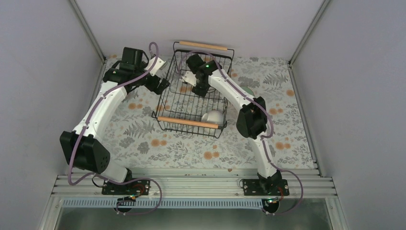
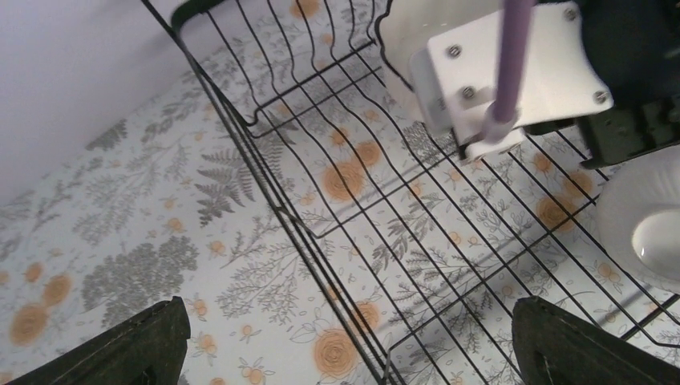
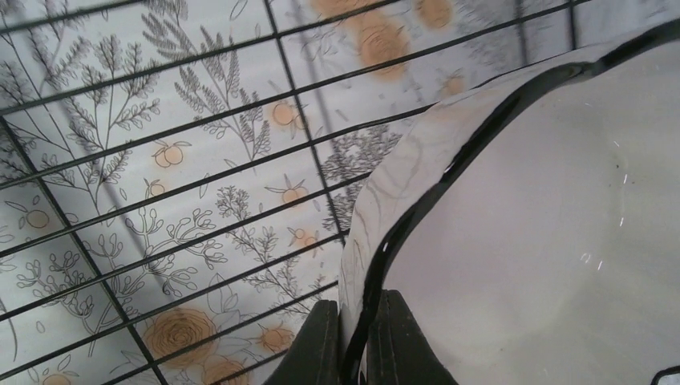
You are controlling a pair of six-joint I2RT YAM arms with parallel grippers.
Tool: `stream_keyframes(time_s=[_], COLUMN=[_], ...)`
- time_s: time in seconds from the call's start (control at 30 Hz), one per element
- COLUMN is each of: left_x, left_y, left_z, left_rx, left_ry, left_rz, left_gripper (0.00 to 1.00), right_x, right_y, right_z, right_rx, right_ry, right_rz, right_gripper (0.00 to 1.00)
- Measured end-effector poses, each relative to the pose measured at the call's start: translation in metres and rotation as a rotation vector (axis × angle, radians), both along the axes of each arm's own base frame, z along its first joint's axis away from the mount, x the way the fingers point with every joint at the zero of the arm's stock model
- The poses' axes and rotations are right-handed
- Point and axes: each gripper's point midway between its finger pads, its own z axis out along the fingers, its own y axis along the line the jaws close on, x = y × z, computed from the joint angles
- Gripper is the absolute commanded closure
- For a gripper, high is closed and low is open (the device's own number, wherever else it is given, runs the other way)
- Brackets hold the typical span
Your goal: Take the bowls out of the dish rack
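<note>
The black wire dish rack (image 1: 168, 102) with two wooden handles stands mid-table. My right gripper (image 3: 357, 341) reaches down into it and is shut on the rim of a white bowl with a dark glossy edge (image 3: 529, 208), one finger inside and one outside. A second white bowl (image 1: 213, 116) lies in the rack's near right corner and also shows in the left wrist view (image 2: 641, 224). At the rack's left wall hovers my left gripper (image 2: 349, 353), open wide with nothing between its fingers.
The rack's left wall wires (image 2: 265, 192) run below my left fingers. The right arm's white wrist block (image 2: 513, 72) hangs over the rack floor. A pale green object (image 1: 249, 90) peeks out behind the right arm. Grey walls enclose the floral tabletop (image 1: 143, 139).
</note>
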Motion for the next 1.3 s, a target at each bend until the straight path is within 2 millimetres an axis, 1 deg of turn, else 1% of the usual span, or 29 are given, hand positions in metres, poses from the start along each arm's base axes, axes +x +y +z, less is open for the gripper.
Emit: stream_keyframes(time_s=[0.13, 0.23, 0.4, 0.5, 0.6, 0.7, 0.83, 0.97, 1.07, 1.17, 1.23, 1.3], left_x=[0.0, 0.001, 0.004, 0.009, 0.012, 0.013, 0.01, 0.008, 0.007, 0.006, 0.005, 0.003], left_y=[0.008, 0.017, 0.038, 0.055, 0.073, 0.089, 0.105, 0.118, 0.133, 0.151, 0.161, 0.17], left_z=[0.013, 0.018, 0.016, 0.013, 0.011, 0.01, 0.0, -0.011, -0.016, -0.02, -0.023, -0.026], left_rx=[0.006, 0.013, 0.024, 0.026, 0.029, 0.034, 0.05, 0.058, 0.061, 0.064, 0.066, 0.064], left_ry=[-0.044, -0.068, -0.077, -0.075, -0.07, -0.07, -0.053, -0.031, -0.023, -0.016, -0.011, -0.006], left_rz=[0.026, 0.05, 0.108, 0.15, 0.194, 0.226, 0.252, 0.271, 0.298, 0.33, 0.345, 0.358], left_gripper=[0.0, 0.0, 0.0, 0.0, 0.0, 0.0, 0.0, 0.0, 0.0, 0.0, 0.0, 0.0], right_x=[0.003, 0.005, 0.003, 0.003, 0.001, -0.002, -0.005, -0.008, -0.011, -0.011, -0.01, -0.008], right_y=[0.0, 0.002, 0.006, 0.007, 0.008, 0.009, 0.01, 0.005, -0.006, -0.018, -0.031, -0.048], right_z=[0.032, 0.06, 0.1, 0.116, 0.125, 0.129, 0.131, 0.13, 0.132, 0.141, 0.151, 0.162], right_rx=[0.036, 0.058, 0.091, 0.094, 0.089, 0.09, 0.077, 0.05, 0.031, 0.036, 0.044, 0.053], right_ry=[-0.068, -0.143, -0.248, -0.297, -0.327, -0.339, -0.351, -0.36, -0.365, -0.378, -0.393, -0.41], right_rz=[-0.001, 0.003, 0.012, 0.018, 0.02, 0.027, 0.03, 0.025, 0.012, -0.008, -0.031, -0.064], right_gripper=[0.96, 0.96, 0.96, 0.96, 0.96, 0.96, 0.96, 0.96, 0.96, 0.96, 0.96, 0.96])
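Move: The right hand already pinches a white bowl by its rim. The stacked green bowl it is meant for sits roughly 22 cm to the right, 2 cm farther out and some 9 cm lower; the other white bowl, still in the rack, is about 11 cm back, 7 cm right and 8 cm below. From the open, empty left hand the orange bowl is some 25 cm left, 8 cm ahead and 24 cm down, the green bowl about 40 cm right, 6 cm ahead and 23 cm down. Keeping its shut pinch on the rim, the right hand lifts the white bowl nearly straight up, about 13 cm fast and then a near stop, before climbing a few more and swinging some 6 cm right towards the rack's right side, its fingers tilting from steeply down to more forward by over 20 degrees. Meanwhile the left hand, fingers wide open, leaves the rack's left rim and sweeps about 17 cm left towards the orange bowl, turning some 20 degrees counter-clockwise and, after a slight rise, sinking a little. ##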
